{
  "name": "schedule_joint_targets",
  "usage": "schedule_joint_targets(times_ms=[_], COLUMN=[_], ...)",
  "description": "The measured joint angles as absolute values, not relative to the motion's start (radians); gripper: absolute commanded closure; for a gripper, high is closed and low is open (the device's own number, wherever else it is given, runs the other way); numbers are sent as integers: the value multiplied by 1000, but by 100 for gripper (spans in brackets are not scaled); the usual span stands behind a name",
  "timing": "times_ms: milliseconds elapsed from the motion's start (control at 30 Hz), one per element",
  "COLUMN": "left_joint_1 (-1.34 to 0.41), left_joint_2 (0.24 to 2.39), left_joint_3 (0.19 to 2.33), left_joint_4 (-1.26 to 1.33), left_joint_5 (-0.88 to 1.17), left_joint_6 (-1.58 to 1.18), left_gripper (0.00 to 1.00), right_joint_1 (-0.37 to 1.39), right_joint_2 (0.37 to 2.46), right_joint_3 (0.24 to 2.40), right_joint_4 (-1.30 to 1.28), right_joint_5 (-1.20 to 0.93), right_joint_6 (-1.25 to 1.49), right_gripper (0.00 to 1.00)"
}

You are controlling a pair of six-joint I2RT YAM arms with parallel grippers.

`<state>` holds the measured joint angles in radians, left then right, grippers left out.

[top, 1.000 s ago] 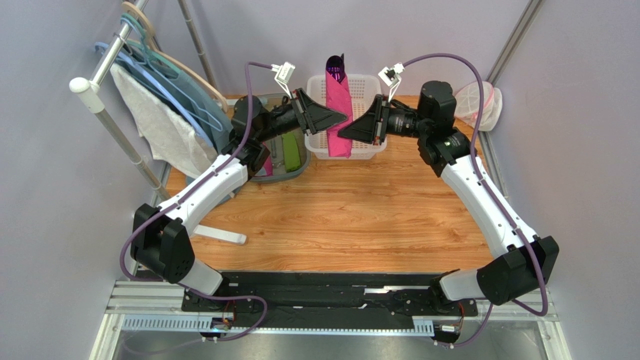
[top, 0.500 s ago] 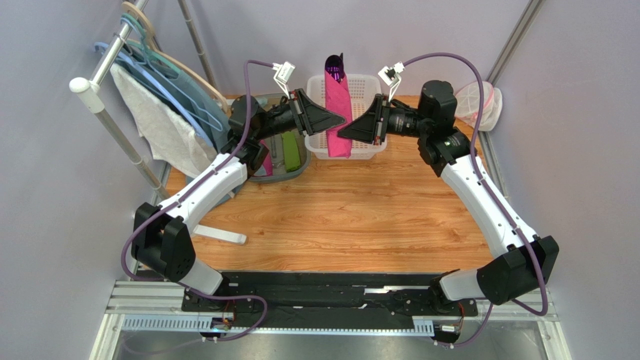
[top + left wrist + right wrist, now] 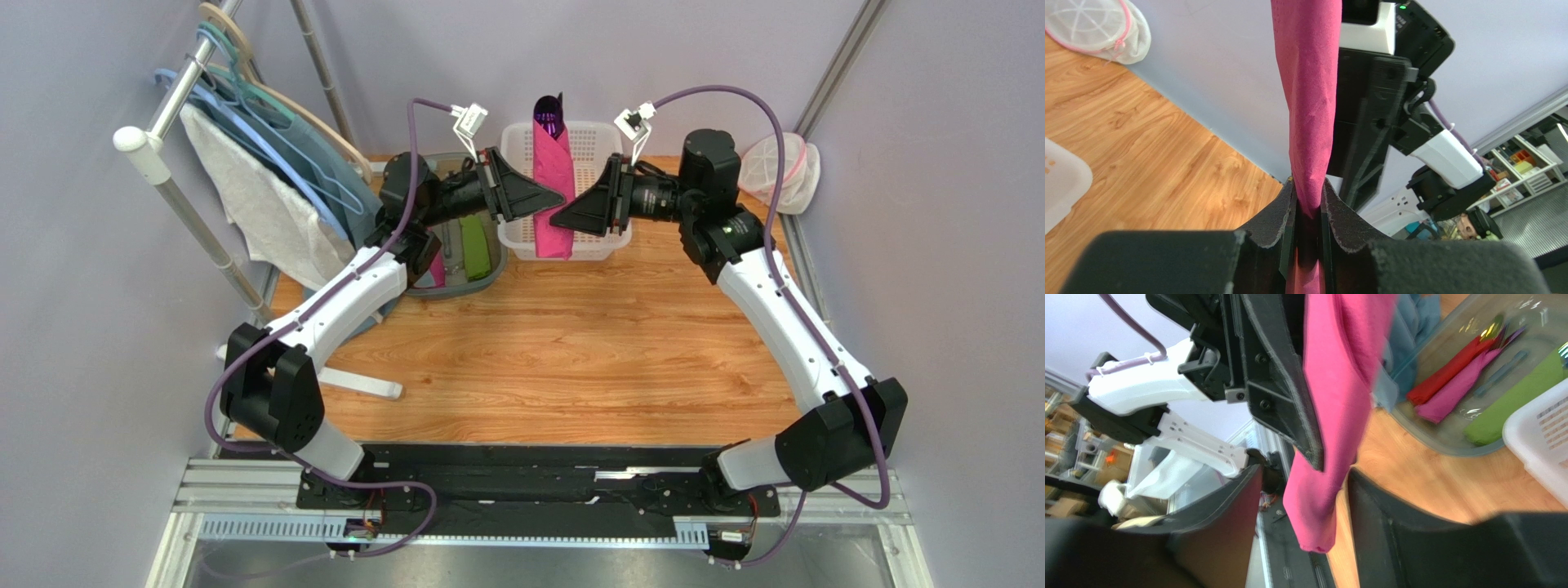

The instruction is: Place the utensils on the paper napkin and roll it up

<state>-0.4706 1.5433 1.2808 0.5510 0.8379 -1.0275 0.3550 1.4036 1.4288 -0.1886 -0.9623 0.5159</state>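
Observation:
The magenta paper napkin [image 3: 555, 178] is rolled into a long tube and hangs upright over the white basket [image 3: 604, 137]. The dark purple spoon [image 3: 547, 114] sticks out of its top end; the black knife is hidden. My left gripper [image 3: 556, 203] is shut on the roll's lower part, and the left wrist view shows the jaws pinching the napkin [image 3: 1309, 110]. My right gripper [image 3: 555, 222] is open, its fingers [image 3: 1385, 523] standing on either side of the roll's bottom end [image 3: 1330, 447] without touching it.
A grey bin [image 3: 432, 284] left of the basket holds red, pink and green rolled items [image 3: 1468, 380]. A rack with hangers and a white cloth [image 3: 258, 196] stands at the far left. A mesh bag [image 3: 785, 172] lies at the far right.
Both arms have shifted only slightly. The roll stays upright over the basket in the left gripper's hold.

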Motion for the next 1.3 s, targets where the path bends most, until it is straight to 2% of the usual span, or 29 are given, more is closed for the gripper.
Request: schedule_joint_targets(times_ms=[133, 467, 700, 1000, 1300], left_joint_1=[-461, -434, -344, -252, -208], left_joint_2=[1569, 1685, 1771, 1886, 1973], left_joint_3=[1324, 1505, 1522, 1547, 1565], left_joint_4=[424, 2, -196, -323, -348], left_joint_5=[826, 622, 448, 306, 298], left_joint_6=[-927, -607, -479, -389, -384], left_gripper=[100, 100, 100, 100, 100], right_joint_1=[323, 206, 202, 202, 202], right_joint_2=[1401, 1399, 1385, 1384, 1388], right_joint_3=[1447, 1447, 1447, 1447, 1447], right_joint_4=[-247, -387, -419, -421, -421], right_joint_5=[-950, -900, -890, -890, -891], right_joint_6=[467, 388, 362, 353, 350], right_gripper=[0, 0, 0, 0, 0])
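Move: With the napkin roll in the left fingers, the grey bin's middle lies about 20 cm ahead, 20 cm to the left and 36 cm below. The green roll inside the bin is some 15 cm ahead, 14 cm left and 37 cm down; the white basket is 27 cm ahead, 3 cm to the right and 36 cm down. From the right hand, its fingers already parting around the same roll, the bin is roughly 22 cm ahead, 21 cm left and 34 cm down. Swing the left gripper, still pinching the napkin roll, down about 27 cm towards the grey bin, first forward (some 18 cm) and then leftward as well, turning the wrist roughly 65 degrees until the fingers, pointing right at first, aim forward and down. Meanwhile finish opening the right gripper, draw it off rightward with a little forward and down, and hold it there. ##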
